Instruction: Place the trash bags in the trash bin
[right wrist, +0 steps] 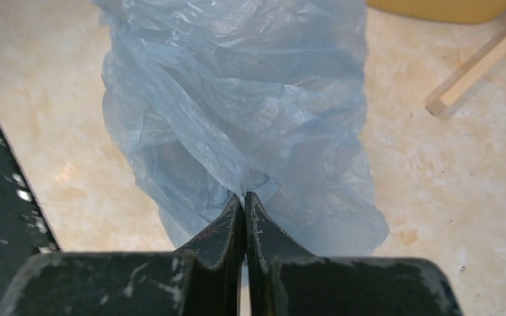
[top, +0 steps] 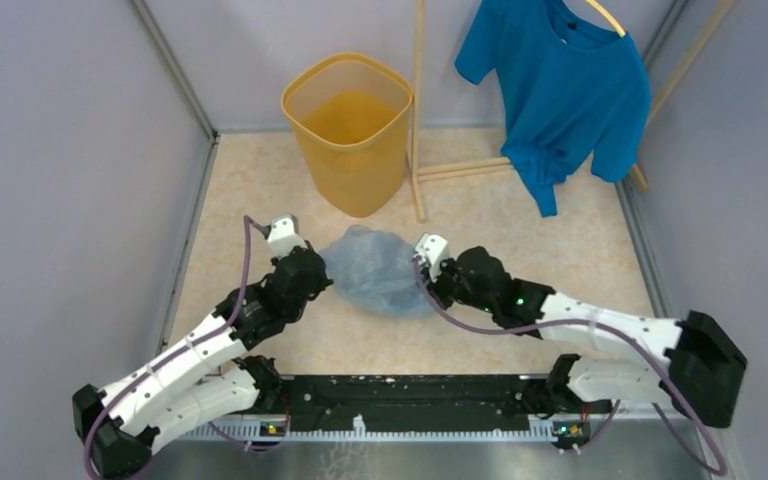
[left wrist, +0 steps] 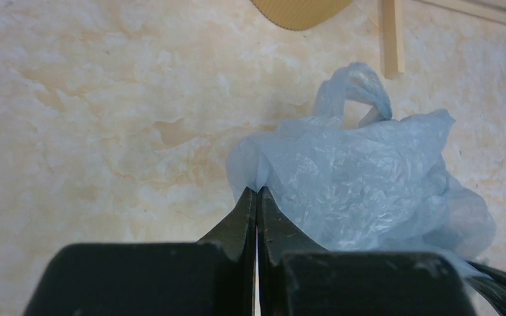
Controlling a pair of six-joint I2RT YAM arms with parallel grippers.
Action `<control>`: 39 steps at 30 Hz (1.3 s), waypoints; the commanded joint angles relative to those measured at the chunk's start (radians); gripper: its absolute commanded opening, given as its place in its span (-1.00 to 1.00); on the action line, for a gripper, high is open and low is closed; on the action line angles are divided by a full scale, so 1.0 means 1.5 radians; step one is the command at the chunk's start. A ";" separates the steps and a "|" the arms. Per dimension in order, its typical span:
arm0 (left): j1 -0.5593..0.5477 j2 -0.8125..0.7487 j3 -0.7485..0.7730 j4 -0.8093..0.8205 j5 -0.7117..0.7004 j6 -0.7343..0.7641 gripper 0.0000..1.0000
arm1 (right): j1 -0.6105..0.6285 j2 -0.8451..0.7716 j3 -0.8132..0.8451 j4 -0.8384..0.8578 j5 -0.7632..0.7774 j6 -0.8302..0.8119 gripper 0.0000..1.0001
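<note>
A crumpled pale blue trash bag is held up over the table between my two arms. My left gripper is shut on the bag's left edge; in the left wrist view its tips pinch the film of the trash bag. On the bag's right side my right gripper is shut too, its tips pinching a fold of the trash bag. The yellow-orange trash bin stands upright behind the bag, at the back of the table, with nothing inside it.
A solid blue T-shirt hangs on a wooden rack at the back right, the rack's foot bars lying on the table beside the bin. Grey walls close in left, right and behind.
</note>
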 commanded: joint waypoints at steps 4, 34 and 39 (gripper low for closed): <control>0.005 -0.011 0.037 -0.045 -0.070 -0.063 -0.85 | -0.022 -0.187 -0.061 0.095 0.005 0.273 -1.00; -0.008 0.093 -0.068 0.493 0.751 0.159 0.97 | -0.283 -0.115 -0.028 0.103 -0.152 0.664 -1.00; -0.008 0.167 -0.049 0.494 0.687 0.148 0.91 | -0.283 -0.134 -0.045 0.157 -0.197 0.651 -1.00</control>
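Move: The trash bag hangs between the two hands, both already shut on its edges. From the left hand its middle lies about 9 cm to the right, 3 cm ahead and 6 cm lower; the trash bin stands some 30 cm ahead and 7 cm right, its middle at about hand height. From the right hand the bag's middle is roughly 11 cm left, 3 cm ahead and 2 cm lower, and the rack's wooden foot about 25 cm ahead, 2 cm left and 8 cm down. Rightward goes the left hand: after a slight leftward pull it opens wide, lets go of the bag's left edge, then backs off and arcs up and down again, ending about 17 cm right and 8 cm back, turned some 60 degrees clockwise, beside the bag's near edge. The right hand keeps its pinch, first rising about 8 cm, then carrying the bag forward and to the right while rolling and turning clockwise. ##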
